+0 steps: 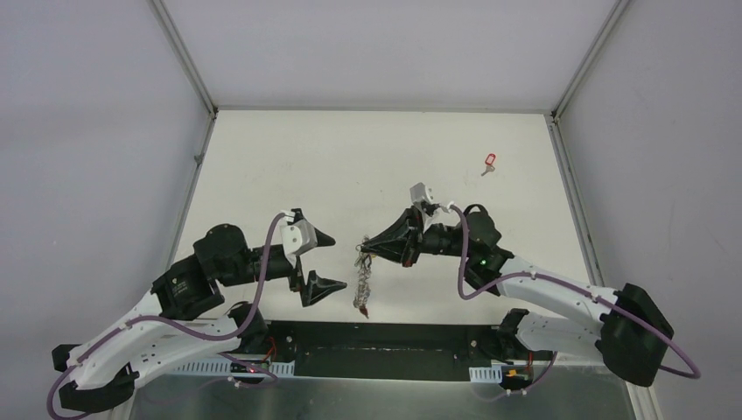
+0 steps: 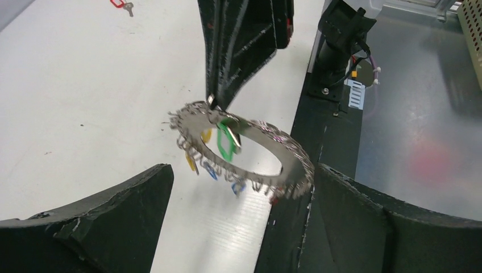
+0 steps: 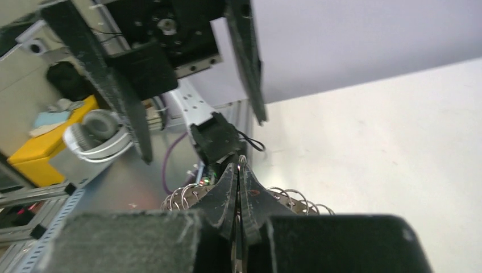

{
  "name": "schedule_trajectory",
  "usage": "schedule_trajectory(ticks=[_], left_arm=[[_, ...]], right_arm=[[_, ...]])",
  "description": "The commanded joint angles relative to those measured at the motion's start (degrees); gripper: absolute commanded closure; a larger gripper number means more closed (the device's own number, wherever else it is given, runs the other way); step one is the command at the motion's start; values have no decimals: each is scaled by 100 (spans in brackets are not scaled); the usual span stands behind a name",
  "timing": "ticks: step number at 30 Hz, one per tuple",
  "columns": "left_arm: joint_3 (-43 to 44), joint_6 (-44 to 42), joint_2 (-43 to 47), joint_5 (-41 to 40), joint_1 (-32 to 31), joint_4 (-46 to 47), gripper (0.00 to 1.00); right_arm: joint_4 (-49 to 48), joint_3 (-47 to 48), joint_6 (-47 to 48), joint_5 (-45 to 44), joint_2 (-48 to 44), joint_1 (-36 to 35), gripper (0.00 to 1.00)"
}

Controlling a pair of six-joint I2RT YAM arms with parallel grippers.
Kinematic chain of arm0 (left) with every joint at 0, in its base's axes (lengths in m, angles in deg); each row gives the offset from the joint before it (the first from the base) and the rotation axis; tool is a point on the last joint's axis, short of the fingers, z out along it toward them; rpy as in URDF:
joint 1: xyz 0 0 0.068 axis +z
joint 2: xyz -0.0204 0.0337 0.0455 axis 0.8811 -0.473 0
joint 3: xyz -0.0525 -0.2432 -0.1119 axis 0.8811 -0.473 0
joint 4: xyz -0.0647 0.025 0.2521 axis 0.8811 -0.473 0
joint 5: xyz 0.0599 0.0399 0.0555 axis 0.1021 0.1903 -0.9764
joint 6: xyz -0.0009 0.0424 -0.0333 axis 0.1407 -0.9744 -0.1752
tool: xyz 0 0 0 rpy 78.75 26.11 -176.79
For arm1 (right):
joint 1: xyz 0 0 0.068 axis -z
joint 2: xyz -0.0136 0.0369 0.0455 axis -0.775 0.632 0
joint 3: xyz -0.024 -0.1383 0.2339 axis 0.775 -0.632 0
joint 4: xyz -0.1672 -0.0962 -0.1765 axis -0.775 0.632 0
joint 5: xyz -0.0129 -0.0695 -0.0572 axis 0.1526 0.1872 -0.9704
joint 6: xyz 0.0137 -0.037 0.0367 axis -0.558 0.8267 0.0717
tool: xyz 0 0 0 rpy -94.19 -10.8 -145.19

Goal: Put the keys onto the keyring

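The keyring (image 1: 361, 280), a silver-grey metal ring fringed with small silver rings, hangs edge-on above the table's near edge. My right gripper (image 1: 368, 250) is shut on its top rim (image 3: 239, 168). Keys with green (image 2: 226, 141), yellow (image 2: 190, 162) and blue (image 2: 211, 171) tags dangle from the keyring (image 2: 284, 154). My left gripper (image 1: 331, 261) stands wide open just left of the ring; in the left wrist view the ring sits between and beyond its fingertips (image 2: 159, 182), and nothing is held. A lone key with a red tag (image 1: 490, 162) lies on the table at the far right.
The white table (image 1: 289, 175) is walled by white panels on three sides. A black strip and the arm bases (image 1: 385, 346) run along the near edge. The right arm's base and cables (image 2: 341, 40) stand well to the right of the ring.
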Motion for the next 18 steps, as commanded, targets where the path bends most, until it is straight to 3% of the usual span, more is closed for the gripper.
schedule_trajectory(ticks=[1,12,18], left_arm=[[260,171,-111,-70,-42,56,1],[271,493,-617,-163,-46,59,1],[213,549,-753,-249,-41,98,1]], right_arm=[[1292,4,585,-660,-708,339,100],[4407,81,1606,-664,-2189,1061,100],[5623,272,2005,-1183,-2266,1115,100]])
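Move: The loaded keyring hangs from the right fingertips, its middle some 4 cm back of them and 8 cm below. From the empty, open left hand, that same keyring is about 5 cm to the right, 1 cm back and 8 cm below. The loose red key lies on the table about 38 cm ahead of the left hand, 40 cm to its right and 29 cm below; from the right hand it is about 36 cm ahead, 35 cm to the right and 29 cm below. Rightward, down and a little forward, the right hand carries the keyring away from the left gripper, about 9 cm across and 7 cm down, sinking faster late on. Its shut fingers keep their pinch while they tip downward and swing clockwise, roughly 20 degrees each. The wide-open left hand eases down and slightly right, holding nothing. ##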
